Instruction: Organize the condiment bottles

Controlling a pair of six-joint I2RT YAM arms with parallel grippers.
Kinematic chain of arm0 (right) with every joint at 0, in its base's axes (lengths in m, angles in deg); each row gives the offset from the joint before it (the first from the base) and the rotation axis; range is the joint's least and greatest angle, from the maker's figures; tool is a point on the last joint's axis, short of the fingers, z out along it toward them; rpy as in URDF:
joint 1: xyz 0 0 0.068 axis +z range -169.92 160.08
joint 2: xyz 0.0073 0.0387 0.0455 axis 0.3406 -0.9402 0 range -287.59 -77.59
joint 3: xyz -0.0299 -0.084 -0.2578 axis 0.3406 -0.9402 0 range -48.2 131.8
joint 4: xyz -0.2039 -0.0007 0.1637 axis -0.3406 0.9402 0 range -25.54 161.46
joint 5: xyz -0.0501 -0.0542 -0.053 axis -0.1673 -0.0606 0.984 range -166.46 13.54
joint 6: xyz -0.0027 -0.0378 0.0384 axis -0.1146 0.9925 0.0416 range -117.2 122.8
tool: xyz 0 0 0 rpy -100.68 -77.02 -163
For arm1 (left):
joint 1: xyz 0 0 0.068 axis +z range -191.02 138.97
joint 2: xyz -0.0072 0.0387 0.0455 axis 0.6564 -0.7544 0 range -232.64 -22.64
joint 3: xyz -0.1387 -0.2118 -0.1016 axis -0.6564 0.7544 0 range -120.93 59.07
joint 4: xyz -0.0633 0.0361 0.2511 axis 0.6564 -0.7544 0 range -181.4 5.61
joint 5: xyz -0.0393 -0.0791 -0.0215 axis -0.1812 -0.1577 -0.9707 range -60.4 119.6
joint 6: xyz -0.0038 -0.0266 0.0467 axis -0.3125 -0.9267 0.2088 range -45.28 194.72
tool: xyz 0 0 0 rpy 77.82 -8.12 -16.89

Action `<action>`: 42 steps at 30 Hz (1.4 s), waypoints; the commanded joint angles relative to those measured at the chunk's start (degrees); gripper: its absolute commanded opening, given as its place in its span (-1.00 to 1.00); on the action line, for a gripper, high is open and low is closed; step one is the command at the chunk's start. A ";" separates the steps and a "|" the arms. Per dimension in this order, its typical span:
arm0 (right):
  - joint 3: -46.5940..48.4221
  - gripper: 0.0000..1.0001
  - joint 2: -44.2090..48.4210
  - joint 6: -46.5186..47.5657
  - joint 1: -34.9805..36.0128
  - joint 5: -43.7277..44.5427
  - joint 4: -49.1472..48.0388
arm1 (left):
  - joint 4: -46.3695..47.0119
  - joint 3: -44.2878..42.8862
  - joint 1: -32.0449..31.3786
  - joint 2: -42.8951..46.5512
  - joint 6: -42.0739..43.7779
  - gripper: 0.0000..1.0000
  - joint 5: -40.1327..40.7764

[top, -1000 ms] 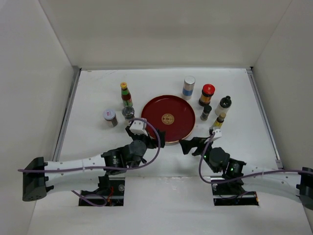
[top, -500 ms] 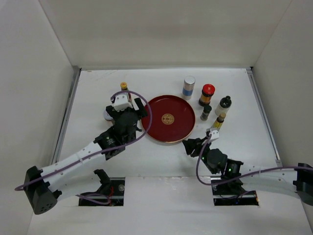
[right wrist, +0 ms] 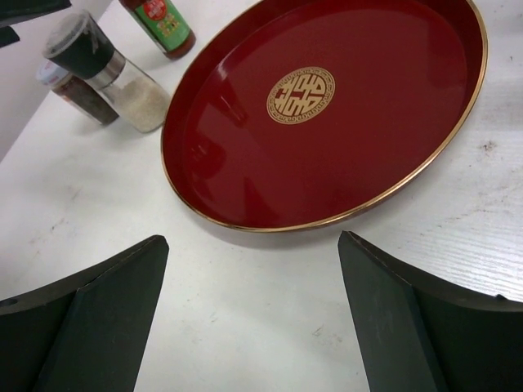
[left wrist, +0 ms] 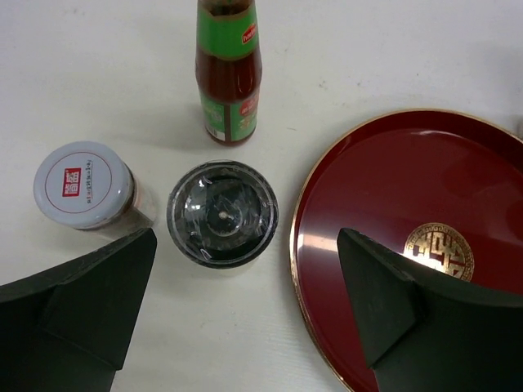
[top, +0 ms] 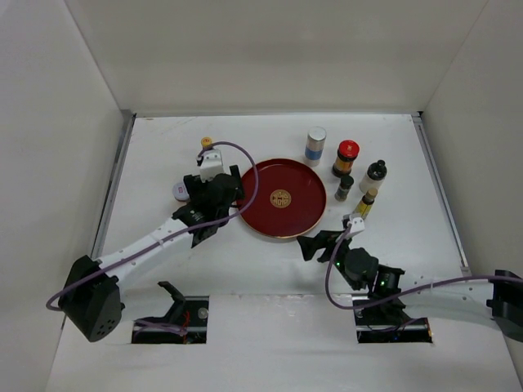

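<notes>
Three condiment bottles stand left of the red tray (top: 281, 198): a green-labelled sauce bottle (left wrist: 229, 73), a white-lidded jar (left wrist: 82, 184) and a black-topped grinder (left wrist: 222, 214). My left gripper (left wrist: 245, 245) hovers open just above them, with the grinder slightly ahead of the gap between its fingers and nothing held. Only the yellow cap (top: 207, 142) and the white-lidded jar (top: 181, 190) show from above. Right of the tray stand several more: a silver-capped jar (top: 315, 145), a red-capped jar (top: 346, 158), a small dark bottle (top: 344, 187), a black-capped bottle (top: 373, 175) and a yellow-capped bottle (top: 367, 202). My right gripper (top: 315, 243) is open and empty at the tray's near edge.
The tray (right wrist: 245, 163) is round with a gold rim and a gold emblem (right wrist: 301, 94), and nothing lies in it. White walls close the table at the back and on both sides. The left fingers (left wrist: 384, 302) overhang the tray's left rim.
My left arm has swung from the tray's near-left edge out over the three left bottles. The right gripper narrowed slightly, staying near the tray's front edge.
</notes>
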 commanded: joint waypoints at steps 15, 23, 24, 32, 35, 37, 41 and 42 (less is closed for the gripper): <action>1.76 0.81 -1.60 0.11 0.58 -0.80 -3.44 | 8.95 2.63 7.31 -7.08 -0.74 0.68 -4.34; 1.23 0.79 -0.37 -0.24 0.58 -0.88 -3.44 | 13.17 2.20 9.16 -9.64 0.76 -0.20 -6.99; 1.06 0.79 -0.10 -0.24 0.58 -0.88 -3.44 | 13.00 2.02 9.07 -9.12 0.93 -0.26 -6.72; 0.53 0.79 1.04 -0.42 0.58 -0.88 -3.53 | 9.66 -4.21 4.86 -0.32 6.20 -0.33 -3.29; 0.35 0.78 1.48 -0.42 0.49 -0.88 -3.53 | 10.62 -8.42 2.40 -1.98 6.56 -0.33 -4.52; 0.18 0.78 1.92 -0.42 0.32 -0.88 -3.53 | 12.20 -11.50 1.34 -5.84 6.56 -0.33 -6.27; 0.00 0.78 2.18 -0.51 0.32 -0.79 -3.53 | 15.80 -17.65 0.55 -15.50 6.65 -0.33 -9.88; 0.00 0.79 2.18 -0.51 0.32 -0.79 -3.61 | 16.25 -19.41 0.72 -17.87 6.65 -0.33 -10.58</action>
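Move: Beneath and just ahead of the open left hand stands the grinder with the clear cap, about 4 cm forward, 2 cm to the left and 7 cm below. The white-lidded jar stands about 8 cm left of the grinder and level with it; the sauce bottle is some 9 cm beyond it and 1 cm farther left. The tray's middle lies about 7 cm ahead of the left hand, 14 cm right and 13 cm down. From the idle right hand, the grinder is about 7 cm ahead and 25 cm left. Sinking about 5 cm while easing forward and slightly left, the left hand brings its open fingers around the grinder and closes them to pinch its upper part. It then lifts the grinder some 11 cm, drawing back a little at first, and swings it about 9 cm right and then forward towards the tray, turning slightly clockwise. ##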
